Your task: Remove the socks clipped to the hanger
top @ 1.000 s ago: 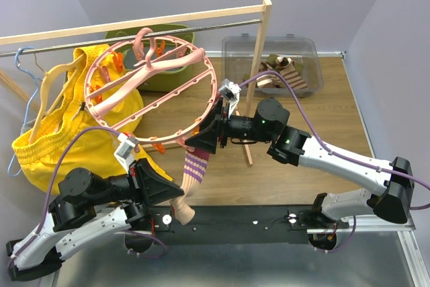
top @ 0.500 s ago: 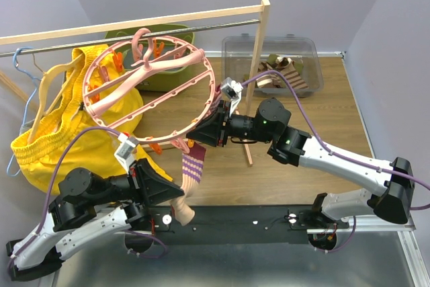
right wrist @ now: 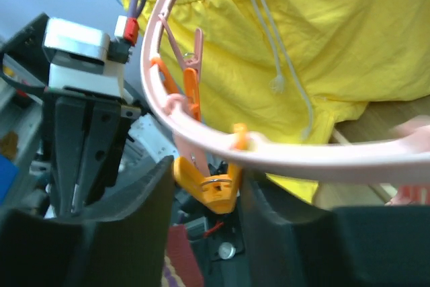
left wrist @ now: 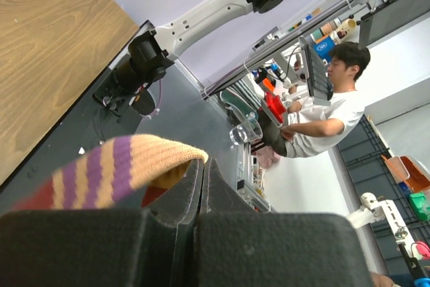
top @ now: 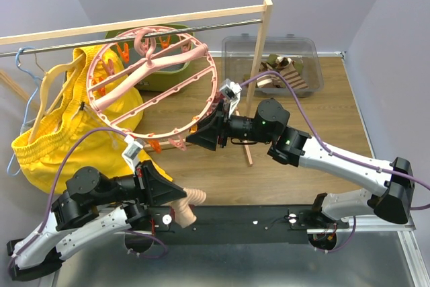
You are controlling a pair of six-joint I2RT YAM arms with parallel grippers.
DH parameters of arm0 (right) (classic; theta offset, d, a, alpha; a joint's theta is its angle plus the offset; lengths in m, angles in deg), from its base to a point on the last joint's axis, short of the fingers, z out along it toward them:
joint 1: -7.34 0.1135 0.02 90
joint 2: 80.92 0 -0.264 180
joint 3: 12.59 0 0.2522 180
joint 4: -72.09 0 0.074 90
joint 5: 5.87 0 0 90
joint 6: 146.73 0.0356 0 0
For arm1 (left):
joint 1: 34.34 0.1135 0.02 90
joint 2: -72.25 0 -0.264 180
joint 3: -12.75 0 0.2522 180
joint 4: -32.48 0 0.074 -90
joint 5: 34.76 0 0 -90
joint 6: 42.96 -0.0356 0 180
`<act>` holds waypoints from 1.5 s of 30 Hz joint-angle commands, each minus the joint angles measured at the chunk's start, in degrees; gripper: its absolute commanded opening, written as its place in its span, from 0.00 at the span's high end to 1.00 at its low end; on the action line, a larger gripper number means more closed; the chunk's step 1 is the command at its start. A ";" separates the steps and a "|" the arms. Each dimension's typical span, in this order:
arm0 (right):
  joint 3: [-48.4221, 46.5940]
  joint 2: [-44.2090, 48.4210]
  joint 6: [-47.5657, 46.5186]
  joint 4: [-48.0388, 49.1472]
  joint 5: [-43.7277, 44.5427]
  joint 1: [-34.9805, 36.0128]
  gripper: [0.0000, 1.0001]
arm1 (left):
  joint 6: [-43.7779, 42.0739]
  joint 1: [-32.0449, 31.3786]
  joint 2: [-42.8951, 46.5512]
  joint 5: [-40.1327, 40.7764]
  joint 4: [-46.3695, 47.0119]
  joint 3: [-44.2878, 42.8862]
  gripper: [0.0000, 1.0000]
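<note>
The pink ring hanger (top: 151, 85) hangs tilted from the rail, with orange clips around its rim. My right gripper (top: 201, 134) is at its lower right rim, and its fingers straddle and touch one orange clip (right wrist: 213, 183) under the ring (right wrist: 322, 156). That clip holds nothing. Low at the front, my left gripper (top: 176, 201) is shut on the pinkish-beige sock with purple stripes (left wrist: 114, 169), whose toe (top: 193, 197) pokes out. This sock hangs free of the hanger. More socks (top: 282, 72) lie in the clear bin.
Big yellow shorts (top: 67, 132) hang left on a beige hanger (top: 27, 99). A wooden post (top: 259, 78) stands just behind my right wrist. A green bin (top: 171, 75) sits behind the ring, and the clear bin (top: 306, 48) is at the back right.
The striped sock came off the clip and dropped with my left gripper. The ring swung up and back. My right jaws closed on the clip, then eased a little.
</note>
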 commanded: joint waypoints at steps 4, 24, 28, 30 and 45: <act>1.33 1.38 0.71 -6.80 -2.12 0.06 0.06 | -1.47 -0.11 -1.59 3.50 -0.46 -2.76 1.00; 10.56 9.11 5.90 -5.12 -12.18 1.38 0.00 | -1.12 -0.11 -5.19 14.06 -3.45 -7.42 1.00; 7.84 9.29 4.41 -14.96 1.64 1.47 0.00 | -1.38 -0.11 -5.46 12.13 -2.22 -6.80 1.00; 7.57 9.37 4.93 -18.83 6.21 1.47 0.00 | -1.21 -0.11 -5.37 11.78 -1.78 -6.45 1.00; 8.80 15.00 6.26 -21.57 3.10 1.47 0.00 | -2.52 -0.11 -5.99 7.73 2.00 -4.69 1.00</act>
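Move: The striped sock, already off its clip, hangs from the left fingers, its middle 2 cm right of and 2 cm below them; from the right hand it lies about 17 cm back, 2 cm left and 10 cm below. The orange clip sits between the right fingers, and from it the pink hanger ring's middle is some 14 cm ahead and 12 cm left, a little higher. A second orange clip lies 10 cm left and 2 cm back of the right hand. The orange clip is let go as the right fingers spread fully; that hand draws back about 7 cm with some drift right and down, then comes forward again while going farther right and lower, turning clockwise some 30 degrees, and ends rising slightly. The sock stays pinched in the left hand, which carries it about 4 cm forward and slightly up. ##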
